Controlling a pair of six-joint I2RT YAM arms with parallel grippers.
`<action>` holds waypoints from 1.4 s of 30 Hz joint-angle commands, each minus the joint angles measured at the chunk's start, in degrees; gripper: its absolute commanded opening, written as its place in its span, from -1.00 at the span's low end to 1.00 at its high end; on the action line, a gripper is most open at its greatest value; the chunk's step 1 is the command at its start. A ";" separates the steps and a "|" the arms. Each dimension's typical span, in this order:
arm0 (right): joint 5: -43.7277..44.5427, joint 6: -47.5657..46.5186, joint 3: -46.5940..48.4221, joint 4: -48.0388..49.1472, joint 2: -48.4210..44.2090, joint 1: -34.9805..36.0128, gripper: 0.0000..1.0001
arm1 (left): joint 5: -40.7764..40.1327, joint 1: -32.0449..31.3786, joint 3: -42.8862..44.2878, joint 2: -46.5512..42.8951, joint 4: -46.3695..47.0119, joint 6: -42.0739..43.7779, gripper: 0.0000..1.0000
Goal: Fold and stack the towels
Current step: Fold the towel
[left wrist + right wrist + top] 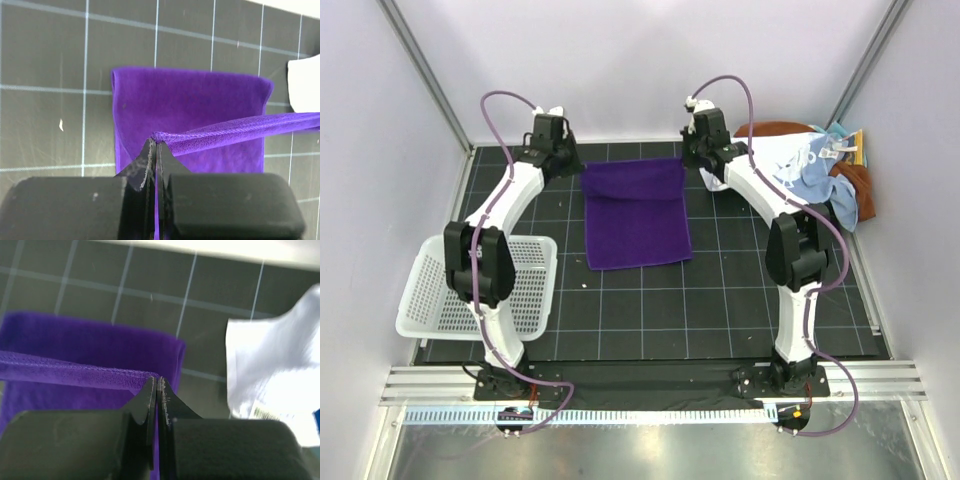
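Note:
The dark purple towel [636,215] lies mid-table, its far part lifted and doubled toward the back. My left gripper [572,165] is shut on its far left corner [159,136]. My right gripper [692,160] is shut on its far right corner [156,377]. The hem stretches taut between them [240,127] above the flat purple cloth [90,342]. A white towel [775,160], a light blue towel [825,185] and a rust-brown towel [855,180] lie heaped at the back right. The white towel also shows in the right wrist view [277,365].
A white slotted plastic basket [430,300] stands at the left near the left arm. The black gridded mat [720,300] is bounded by white walls. A small paper tag [265,412] shows on the white towel.

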 commanded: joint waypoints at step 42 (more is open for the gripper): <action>-2.45 10.97 -37.41 9.55 -19.07 4.58 -0.98 | -0.25 -6.03 -30.21 -14.68 3.63 -8.39 -1.00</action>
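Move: Each hand grips an upper corner of the purple towel, the edge stretched between them. The lying layer's near left corner, where the left hand's corner is headed, is about 19 cm back, 1 cm right and 17 cm below. The near right corner is some 21 cm back, 2 cm right and 17 cm below the right hand. The white basket sits roughly 23 cm back and 21 cm left of the left hand; the towel pile is about 27 cm right and 2 cm back of the right hand. Both hands, fingers staying shut on their towel corners, draw the raised edge back over the lying layer towards its near edge, about 12 cm with the left and nearly 14 with the right, while sinking some 10 cm. After a slight dip they travel back almost level, then slope down and back together, the left drifting about 2 cm to the right and both wrists tipping some 15 degrees further down. ##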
